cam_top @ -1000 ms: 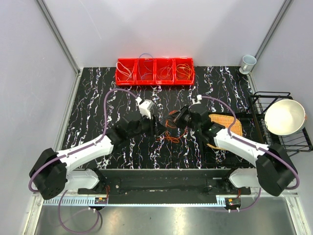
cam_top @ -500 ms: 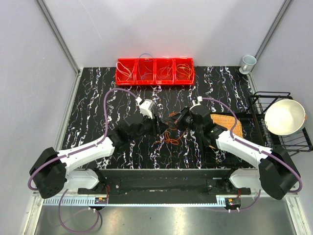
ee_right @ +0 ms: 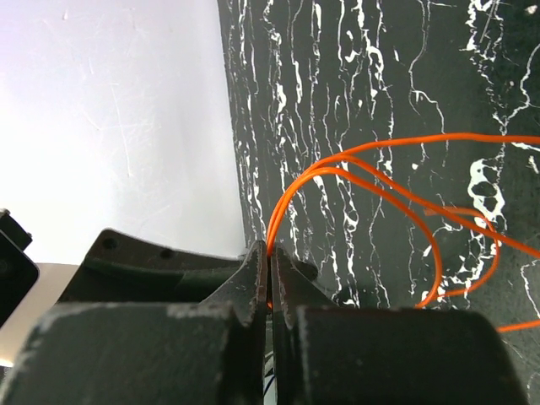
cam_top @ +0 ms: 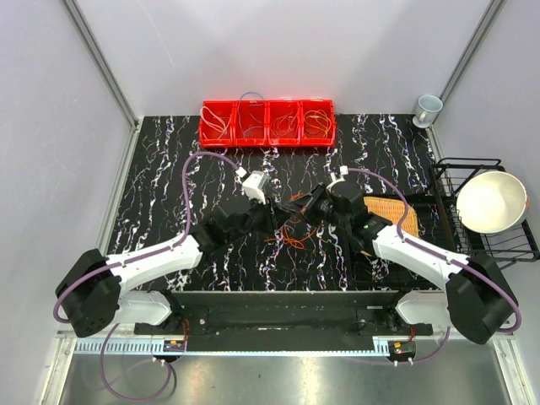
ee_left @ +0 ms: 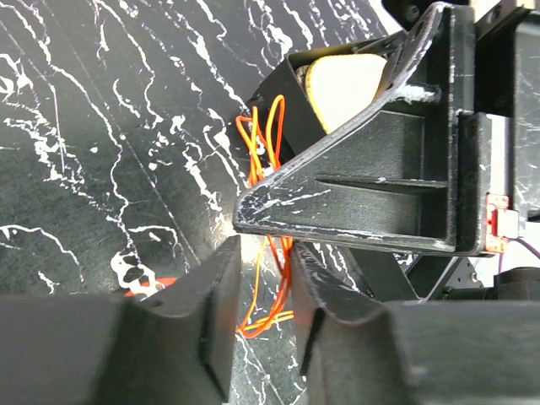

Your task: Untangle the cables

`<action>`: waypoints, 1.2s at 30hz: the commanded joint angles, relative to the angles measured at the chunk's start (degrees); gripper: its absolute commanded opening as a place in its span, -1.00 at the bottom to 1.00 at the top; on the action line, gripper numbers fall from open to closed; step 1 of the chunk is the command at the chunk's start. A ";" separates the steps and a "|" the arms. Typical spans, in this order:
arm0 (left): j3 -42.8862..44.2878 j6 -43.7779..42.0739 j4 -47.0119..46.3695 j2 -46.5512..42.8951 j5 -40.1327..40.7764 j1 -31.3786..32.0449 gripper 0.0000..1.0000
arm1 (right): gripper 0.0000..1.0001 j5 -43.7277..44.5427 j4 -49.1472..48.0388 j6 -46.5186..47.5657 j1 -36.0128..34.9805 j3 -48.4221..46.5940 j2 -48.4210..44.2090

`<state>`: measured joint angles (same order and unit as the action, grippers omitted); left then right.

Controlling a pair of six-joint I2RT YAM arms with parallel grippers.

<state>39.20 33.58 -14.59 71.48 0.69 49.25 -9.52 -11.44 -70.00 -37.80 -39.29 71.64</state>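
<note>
A tangle of thin orange and yellow-orange cables [cam_top: 291, 234] lies mid-table between my two grippers. My right gripper [cam_top: 305, 207] is shut on a bundle of the orange cables; in the right wrist view the strands [ee_right: 380, 169] arc out from its closed tips [ee_right: 268, 257]. My left gripper [cam_top: 277, 216] faces it from the left, almost touching. In the left wrist view its jaws [ee_left: 263, 270] stand a little apart, with orange cables [ee_left: 268, 143] hanging down through the gap from the right gripper's black fingers [ee_left: 380, 169] just above. One strand runs close along the right finger.
A row of red bins [cam_top: 267, 124] at the back holds separate coils of cable. At the right are a woven orange mat [cam_top: 396, 215], a black wire rack [cam_top: 447, 169] with a white bowl [cam_top: 491, 202], and a cup [cam_top: 428, 108] in the far corner.
My left gripper has moved right, up to the right gripper, and its jaws have narrowed round the hanging cables. The right gripper has stayed shut and shifted slightly left.
</note>
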 commanded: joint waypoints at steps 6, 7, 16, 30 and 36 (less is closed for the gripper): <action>-1.05 0.08 -5.80 -1.35 5.54 0.14 -1.00 | -1.00 -4.72 -6.13 -2.69 -0.26 1.14 0.43; -1.49 0.08 -5.89 -1.78 5.90 0.14 -1.00 | -1.00 -4.98 -6.48 -2.95 -0.26 1.40 0.52; -2.55 -0.53 -1.77 -5.56 11.17 0.14 -1.00 | -0.08 -3.14 -2.63 1.00 -0.34 0.36 -2.55; 4.47 -5.63 11.59 -8.64 17.95 -5.47 -1.00 | 0.33 -0.42 14.78 11.63 -0.26 -1.76 -12.56; 12.81 -9.06 16.69 -7.59 14.61 -14.35 -1.00 | 0.36 1.08 18.30 14.01 -0.26 0.17 -17.58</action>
<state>44.45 28.14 0.80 64.86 15.81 39.11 -10.57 3.49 -59.40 -37.82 -40.14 56.27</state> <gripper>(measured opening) 0.020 0.677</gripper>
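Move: The right fingers already pinch the orange cable, and the strand to be taken runs between the left hand's part-open fingers, about 1 cm ahead and 1 cm to the right of that hand's point, at the same height. From the right hand the left fingertips are some 2 cm back and 3 cm to the left. The red bins stand roughly 27 cm ahead of the left hand, 4 cm to its left and 13 cm lower; the yellow basket is about 32 cm to its right, 4 cm back and 14 cm lower. The left hand stays nearly in place while its fingers shut on the orange cable beside the right hand's grip, and only then do the right fingers open wide, let go and back off, up and towards the robot's right by about 6 cm in all. Keeping its pinch, the left hand carries the cable away to the left and forward, some 12 cm and speeding up, a little upward at the end, turning about 20 degrees counter-clockwise on its way towards the red bins. ##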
